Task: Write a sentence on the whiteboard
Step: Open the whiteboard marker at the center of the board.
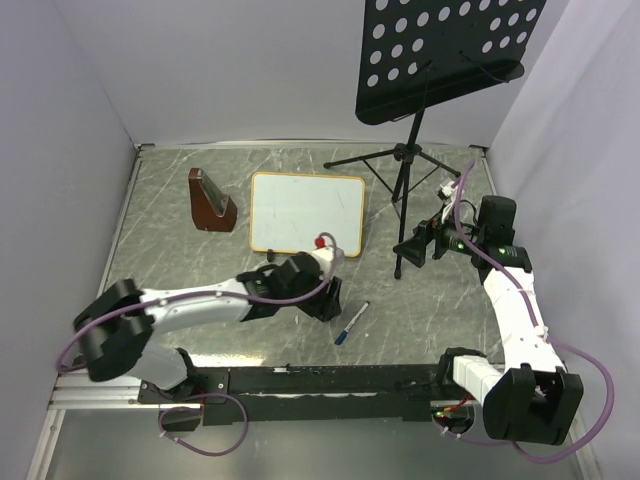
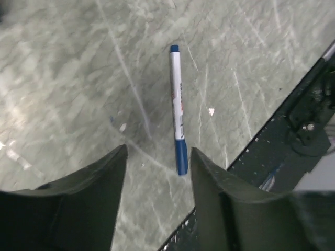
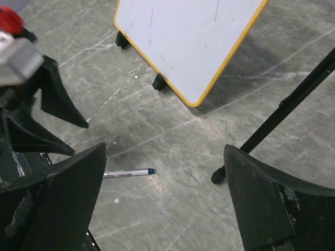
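Observation:
The whiteboard [image 1: 307, 211] [image 3: 188, 36] stands on its black feet at the back of the table, and no sentence shows on it, only faint marks. A blue-capped white marker [image 1: 351, 323] [image 2: 178, 115] [image 3: 128, 172] lies loose on the table in front of the board. My left gripper [image 1: 326, 297] [image 2: 158, 149] hovers at the marker's near end, its jaws apart. The blue cap lies just inside the gap by the right finger, untouched. My right gripper [image 1: 415, 247] [image 3: 165, 149] hangs wide open and empty to the right, looking down at the marker and board.
A black music stand [image 1: 440, 55] rises at the back right. Its tripod leg [image 3: 282, 112] ends in a foot [image 3: 217, 175] just ahead of my right gripper. A brown wooden holder [image 1: 210, 202] sits left of the board. A black rail [image 1: 320, 380] runs along the near edge.

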Controlling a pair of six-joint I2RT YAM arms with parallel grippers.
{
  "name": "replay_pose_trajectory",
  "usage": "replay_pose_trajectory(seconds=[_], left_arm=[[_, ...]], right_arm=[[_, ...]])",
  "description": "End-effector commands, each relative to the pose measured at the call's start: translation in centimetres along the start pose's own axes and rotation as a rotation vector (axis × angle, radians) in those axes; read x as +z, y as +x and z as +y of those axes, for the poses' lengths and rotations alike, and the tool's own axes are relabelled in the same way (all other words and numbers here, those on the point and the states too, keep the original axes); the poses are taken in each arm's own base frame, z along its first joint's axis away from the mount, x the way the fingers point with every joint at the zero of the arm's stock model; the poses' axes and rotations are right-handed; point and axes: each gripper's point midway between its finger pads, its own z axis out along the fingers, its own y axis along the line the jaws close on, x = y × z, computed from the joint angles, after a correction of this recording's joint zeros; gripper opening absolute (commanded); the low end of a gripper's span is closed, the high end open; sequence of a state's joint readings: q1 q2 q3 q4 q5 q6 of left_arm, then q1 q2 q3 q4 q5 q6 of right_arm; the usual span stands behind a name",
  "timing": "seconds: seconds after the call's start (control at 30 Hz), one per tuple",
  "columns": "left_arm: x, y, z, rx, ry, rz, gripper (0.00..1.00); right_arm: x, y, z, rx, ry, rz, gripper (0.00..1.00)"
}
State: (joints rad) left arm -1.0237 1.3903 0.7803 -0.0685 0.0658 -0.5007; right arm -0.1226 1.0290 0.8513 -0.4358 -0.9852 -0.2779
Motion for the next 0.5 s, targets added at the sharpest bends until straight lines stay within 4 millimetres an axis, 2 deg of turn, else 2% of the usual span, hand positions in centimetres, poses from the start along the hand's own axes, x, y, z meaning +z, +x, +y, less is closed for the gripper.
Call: replay_pose_trajectory(seconds=[0.0, 0.1, 0.23, 0.33, 0.47], left_arm=[[2.4, -1.1, -2.1, 0.065, -0.003, 0.003, 0.53], [3.5, 0.3, -2.9, 0.104, -0.016, 0.071, 0.46], [4.0, 2.5, -3.6, 0.131, -0.026, 0.157, 0.38], [4.0, 4.3, -3.9, 0.136, -0.044, 0.218, 0.37], [4.3, 5.4, -3.2, 0.148, -0.129, 0.254, 0.36]], right_arm=[[-0.6, -1.8, 0.4, -0.094, -0.013, -0.037, 1.0], [-0.5, -1.7, 0.4, -0.085, -0.016, -0.034, 1.0], [-0.4, -1.6, 0.2, -0.07, -0.019, -0.027, 1.0], [-0.3, -1.5, 0.1, -0.065, -0.017, -0.024, 1.0], [-0.3, -1.5, 0.1, -0.063, -0.017, -0.024, 1.0]])
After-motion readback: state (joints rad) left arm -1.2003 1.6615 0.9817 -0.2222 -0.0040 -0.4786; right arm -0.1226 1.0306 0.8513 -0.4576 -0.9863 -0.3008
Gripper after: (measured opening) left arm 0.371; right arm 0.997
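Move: The marker's middle lies about 7 cm to the left hand's right, hardly 1 cm farther out, and some 8 cm below; its blue cap points back towards the robot. The foot of the music stand's nearest leg is about 12 cm farther out than the marker and 11 cm to its right. The whiteboard's middle is roughly 28 cm beyond the marker and 12 cm to its left. From the right hand, the marker lies about 13 cm left, 8 cm back and 20 cm below. Bring the left gripper down about 5 cm towards the marker's blue cap end, going right some 4 cm first and then drawing back about 4 cm. Tip the fingers about 15 degrees more steeply downward with a slight clockwise turn, and narrow the gap from a bit over half open to a bit over a third, without shutting. ##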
